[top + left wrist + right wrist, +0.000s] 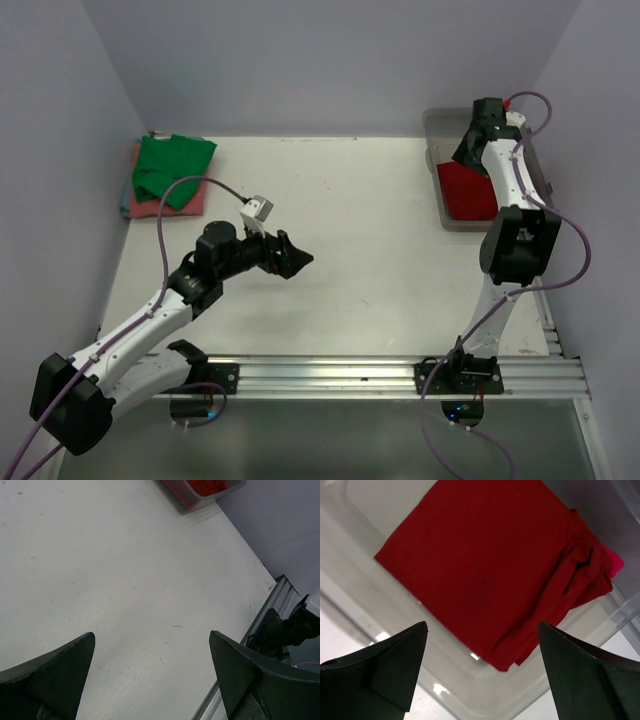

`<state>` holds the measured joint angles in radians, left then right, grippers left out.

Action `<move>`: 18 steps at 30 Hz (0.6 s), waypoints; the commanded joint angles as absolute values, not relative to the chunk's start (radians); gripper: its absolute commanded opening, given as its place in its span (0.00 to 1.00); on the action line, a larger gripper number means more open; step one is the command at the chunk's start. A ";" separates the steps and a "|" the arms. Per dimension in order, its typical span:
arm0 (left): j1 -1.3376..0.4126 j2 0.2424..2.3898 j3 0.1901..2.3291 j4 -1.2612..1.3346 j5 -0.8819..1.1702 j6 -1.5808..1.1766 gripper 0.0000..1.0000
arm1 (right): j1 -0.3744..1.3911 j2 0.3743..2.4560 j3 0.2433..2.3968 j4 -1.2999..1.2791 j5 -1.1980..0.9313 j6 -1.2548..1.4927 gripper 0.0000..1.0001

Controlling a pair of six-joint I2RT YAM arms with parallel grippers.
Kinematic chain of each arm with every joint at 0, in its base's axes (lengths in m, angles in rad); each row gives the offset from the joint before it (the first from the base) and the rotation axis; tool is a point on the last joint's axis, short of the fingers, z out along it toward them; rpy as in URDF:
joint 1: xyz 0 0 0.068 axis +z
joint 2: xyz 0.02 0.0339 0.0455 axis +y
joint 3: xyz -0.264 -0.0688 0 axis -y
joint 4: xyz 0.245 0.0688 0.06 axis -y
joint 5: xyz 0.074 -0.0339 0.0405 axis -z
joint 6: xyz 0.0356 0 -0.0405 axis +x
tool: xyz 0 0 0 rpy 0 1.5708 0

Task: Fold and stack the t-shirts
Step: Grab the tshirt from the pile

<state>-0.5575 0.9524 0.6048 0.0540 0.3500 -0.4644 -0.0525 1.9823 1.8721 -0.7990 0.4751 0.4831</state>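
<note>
A dark red t-shirt (485, 570) lies loosely folded in the clear tub (470, 690) at the back right, also seen as the red cloth (468, 190). A bright pinkish-red shirt (615, 562) peeks from under its edge. My right gripper (482, 625) hangs open above the tub, nothing between its fingers. A folded green t-shirt (172, 166) lies on a salmon pink one (192, 200) at the back left. My left gripper (295, 258) stands open above the bare table (125, 580), holding nothing.
The tub's corner (205, 492) shows at the top of the left wrist view. A metal rail (340, 372) runs along the near edge with both arm bases. Grey walls close in the back and sides.
</note>
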 commanded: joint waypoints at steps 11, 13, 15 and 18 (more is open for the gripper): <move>-0.561 0.893 0.557 0.005 0.273 -0.500 1.00 | -0.192 2.226 1.930 -0.796 0.278 0.546 0.62; -0.560 0.888 0.555 0.006 0.270 -0.502 1.00 | -0.193 2.233 1.916 -0.785 0.261 0.551 0.61; -0.561 0.884 0.551 0.006 0.268 -0.505 1.00 | -0.193 2.237 1.899 -0.766 0.249 0.552 0.61; -0.561 0.882 0.546 0.008 0.265 -0.505 1.00 | -0.193 2.238 1.881 -0.756 0.233 0.551 0.42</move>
<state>-0.5575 0.9016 0.5579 0.0002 0.2817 -0.4946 -0.1982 2.2402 1.9038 -0.7818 0.2882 0.5350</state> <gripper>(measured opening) 0.997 0.475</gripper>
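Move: The red t-shirt lies in the grey bin under the right hand, its middle about 13 cm below, some 2 cm ahead and 3 cm to the right. The bin around it is centred about 6 cm ahead of that hand and 6 cm to its right, 11 cm below. From the idle left hand the t-shirt is roughly 27 cm ahead, 45 cm to the right and 15 cm below. The right hand drops about 12 cm, 4 cm rightward, onto the red t-shirt, tilting slightly, fingers closing about halfway. ##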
